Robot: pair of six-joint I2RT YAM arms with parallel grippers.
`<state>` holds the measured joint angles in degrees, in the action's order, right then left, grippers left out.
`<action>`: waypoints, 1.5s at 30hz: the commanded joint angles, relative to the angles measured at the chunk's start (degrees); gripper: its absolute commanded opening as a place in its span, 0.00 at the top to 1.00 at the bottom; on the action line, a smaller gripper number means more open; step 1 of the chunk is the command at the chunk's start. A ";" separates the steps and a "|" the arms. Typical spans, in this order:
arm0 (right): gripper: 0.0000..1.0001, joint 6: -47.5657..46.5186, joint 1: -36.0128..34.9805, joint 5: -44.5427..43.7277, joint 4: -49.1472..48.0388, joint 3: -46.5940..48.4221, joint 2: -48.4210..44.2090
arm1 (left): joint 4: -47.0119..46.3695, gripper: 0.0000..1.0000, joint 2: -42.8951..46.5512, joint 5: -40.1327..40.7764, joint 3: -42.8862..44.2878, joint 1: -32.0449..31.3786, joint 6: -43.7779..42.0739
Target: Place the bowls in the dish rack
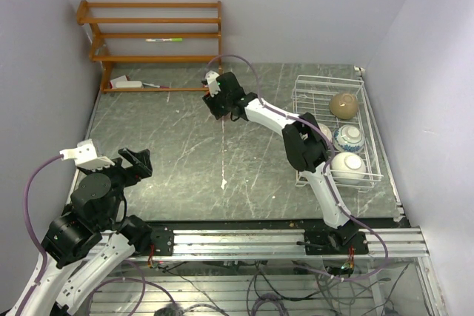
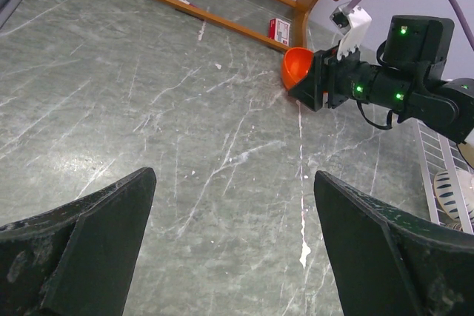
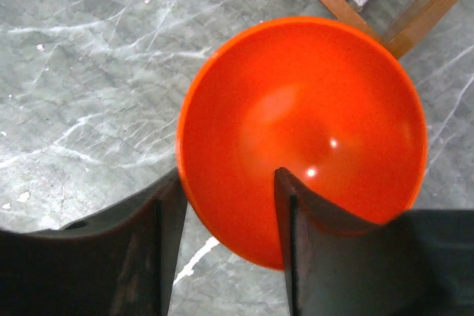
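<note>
My right gripper (image 3: 228, 183) is closing on the rim of the orange-red bowl (image 3: 296, 123), one finger inside it and one outside. In the left wrist view the bowl (image 2: 298, 66) rests on the table near the wooden shelf. In the top view the right gripper (image 1: 216, 101) hides it. The white wire dish rack (image 1: 326, 77) at the right holds a brown bowl (image 1: 344, 105), a blue-and-white bowl (image 1: 349, 138) and a white bowl (image 1: 346, 168). My left gripper (image 2: 234, 175) is open and empty over the front left of the table (image 1: 141, 162). The black bowl is out of view.
A brown wooden shelf unit (image 1: 152, 35) stands at the back left with small items on its lower board. A small red-and-white box (image 2: 279, 29) lies at its foot. The right arm's elbow (image 1: 304, 146) overlaps the rack's left side, hiding part of another pale bowl.
</note>
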<state>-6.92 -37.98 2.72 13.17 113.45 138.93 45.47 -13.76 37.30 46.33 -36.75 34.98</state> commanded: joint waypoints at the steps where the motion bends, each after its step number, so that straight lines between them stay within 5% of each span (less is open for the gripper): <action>1: 0.60 -0.04 -0.17 -1.19 -3.17 0.40 0.35 | -0.61 0.01 0.28 0.96 0.94 -0.41 0.44; 5: 0.90 1.08 -0.08 0.19 -5.42 -1.96 -1.01 | -0.56 0.01 0.29 1.08 0.92 -0.42 0.52; 8: 1.00 2.62 0.36 1.96 -6.26 -3.02 -1.88 | -0.57 0.01 -0.09 1.06 0.94 -0.38 0.51; 17: 1.00 19.91 5.72 24.96 -24.56 -20.38 -16.09 | -0.40 0.01 -0.39 1.31 0.90 -0.33 0.68; 26: 1.00 66.34 21.72 49.54 -74.10 -45.74 -29.33 | -0.22 0.01 -0.45 1.46 0.96 -0.37 0.76; 29: 1.00 82.52 26.16 52.15 -94.99 -49.63 -28.64 | -0.36 0.01 -0.28 1.42 1.01 -0.38 0.71; 32: 1.00 91.85 30.65 51.87 -104.22 -52.65 -28.50 | -0.37 0.01 -0.16 1.30 0.91 -0.37 0.72; 38: 1.00 95.17 37.53 51.30 -105.35 -57.12 -31.42 | -0.51 0.01 -0.71 0.95 0.96 -0.37 0.44; 45: 1.00 78.69 43.32 49.27 -77.87 -62.07 -41.57 | -0.72 0.01 -0.10 0.73 0.84 -0.31 0.33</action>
<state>80.84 2.61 53.34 -77.32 52.38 103.48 45.71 -14.00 37.36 46.33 -36.84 35.18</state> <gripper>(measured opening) 0.037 0.991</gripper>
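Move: The orange bowl's middle is about 5 cm ahead of the right hand and 1 cm below its hand point, with the near rim between the open fingers. The shelf's right foot stands 8 cm ahead; the small red-white box is some 12 cm ahead and 4 cm left. The dish rack's middle is about 40 cm right and 7 cm back. From the left hand, the bowl is some 37 cm ahead, 20 cm right and 24 cm below. To its right and up, after the fingers shut on the near rim of the orange bowl, the right hand goes about 25 cm across and 23 cm up, drawing back some 8 cm, towards the dish rack's far left corner. It rises first, then swings mostly sideways, rolling some 80 degrees, left side up, and keeping its pinch on the rim. ##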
